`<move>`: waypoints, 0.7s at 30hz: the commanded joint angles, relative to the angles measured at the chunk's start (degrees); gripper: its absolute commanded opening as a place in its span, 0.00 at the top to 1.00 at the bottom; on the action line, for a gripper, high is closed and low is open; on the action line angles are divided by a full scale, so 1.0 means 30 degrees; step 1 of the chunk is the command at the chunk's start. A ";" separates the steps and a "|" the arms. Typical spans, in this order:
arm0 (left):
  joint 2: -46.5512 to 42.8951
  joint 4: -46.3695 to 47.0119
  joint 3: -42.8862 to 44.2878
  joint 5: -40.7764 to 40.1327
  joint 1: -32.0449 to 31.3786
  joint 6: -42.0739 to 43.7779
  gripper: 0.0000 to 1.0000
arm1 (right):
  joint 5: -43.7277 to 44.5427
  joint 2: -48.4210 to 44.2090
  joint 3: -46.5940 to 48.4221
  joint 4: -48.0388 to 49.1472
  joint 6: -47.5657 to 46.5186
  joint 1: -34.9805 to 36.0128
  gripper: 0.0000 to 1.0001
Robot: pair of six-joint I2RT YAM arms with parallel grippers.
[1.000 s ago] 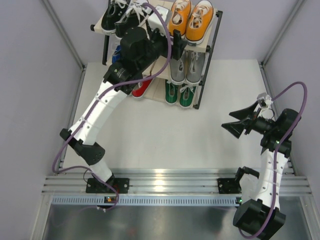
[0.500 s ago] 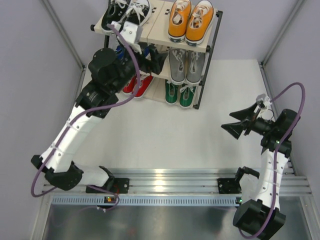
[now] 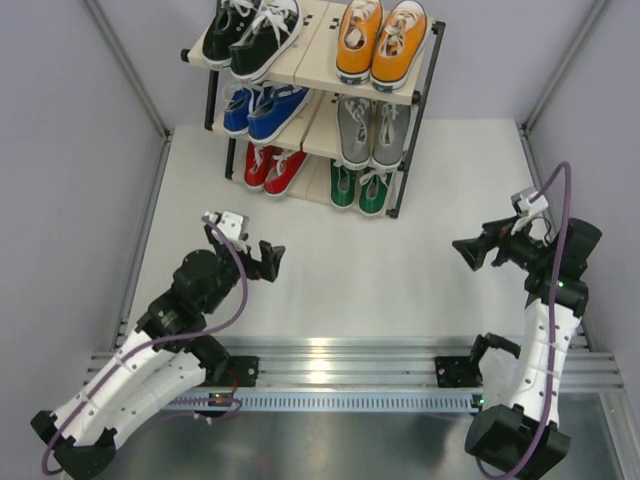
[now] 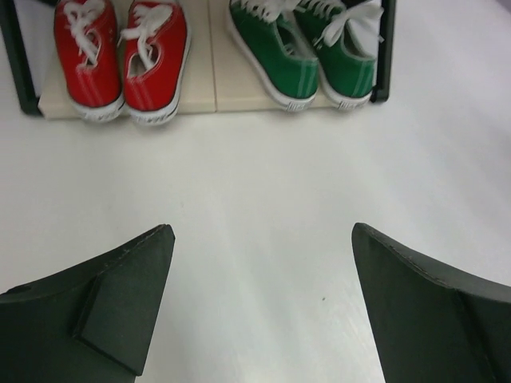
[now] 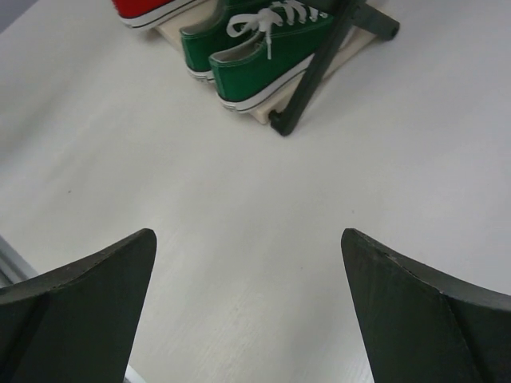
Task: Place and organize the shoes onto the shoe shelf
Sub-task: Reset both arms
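Observation:
The shoe shelf [image 3: 318,45] stands at the back of the table with all the shoes on it. Black shoes [image 3: 252,35] and orange shoes [image 3: 380,42] fill the top tier. Blue shoes [image 3: 262,108] and grey shoes [image 3: 372,130] are on the middle tier. Red shoes [image 3: 272,168] [image 4: 120,56] and green shoes [image 3: 358,186] [image 4: 307,52] [image 5: 259,48] sit on the bottom tier. My left gripper [image 3: 272,260] [image 4: 263,239] hovers open and empty over the bare table, well in front of the red pair. My right gripper [image 3: 462,255] [image 5: 247,243] is open and empty to the right of the shelf.
A black shelf post [image 5: 319,72] stands beside the green pair. An aluminium rail [image 3: 340,360] carrying both arm bases runs along the near edge. Grey walls with metal frame bars close in the left and right sides.
My left arm has pulled back from the shelf's upper tiers down to the front left of the table, and its jaws have widened. The right arm has barely shifted.

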 commanded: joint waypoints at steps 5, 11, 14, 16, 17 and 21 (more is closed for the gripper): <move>-0.4172 -0.1211 -0.1659 -0.3086 -0.0065 0.0110 0.02 | 0.7418 -0.0897 0.0390 0.2101 0.1844 -0.0285 0.00; -0.4730 -0.1387 -0.1834 -0.3611 -0.0065 -0.0327 0.02 | 1.2252 -0.1455 0.0010 0.2891 0.3627 -0.0285 0.01; -0.5051 -0.1533 -0.1776 -0.4605 -0.0065 -0.0502 0.02 | 1.3986 -0.1602 -0.0138 0.3303 0.4626 -0.0256 0.01; -0.5286 -0.1592 -0.1834 -0.4843 -0.0065 -0.0561 0.02 | 1.5507 -0.1660 -0.0225 0.3626 0.5419 -0.0256 0.01; -0.5519 -0.1593 -0.1834 -0.4902 -0.0065 -0.0591 0.02 | 1.5952 -0.1632 -0.0284 0.3831 0.5625 -0.0256 0.01; -0.5785 -0.1593 -0.1922 -0.4904 -0.0065 -0.0591 0.02 | 1.6631 -0.1485 -0.0226 0.3687 0.6535 -0.0373 0.01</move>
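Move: Short of the loaded shelf, the left hand has the red pair on its bottom board about 28 cm ahead, 1 cm to the right and 18 cm below. The blue pair stands over the reds, about 30 cm ahead, 1 cm right and near hand height; the green pair is about 24 cm ahead, 23 cm right, low. From the right hand, the greens lie some 24 cm ahead, 20 cm left and 15 cm below. Swinging outward over bare table, both empty hands stay wide open. The right sweeps about 12 cm to its right, away from the green pair, turning some 45 degrees clockwise until it points nearly straight forward. The left drifts about 6 cm left and 2 cm back, dipping slightly before rising again, and turns some 15 degrees counter-clockwise; neither touches anything. ##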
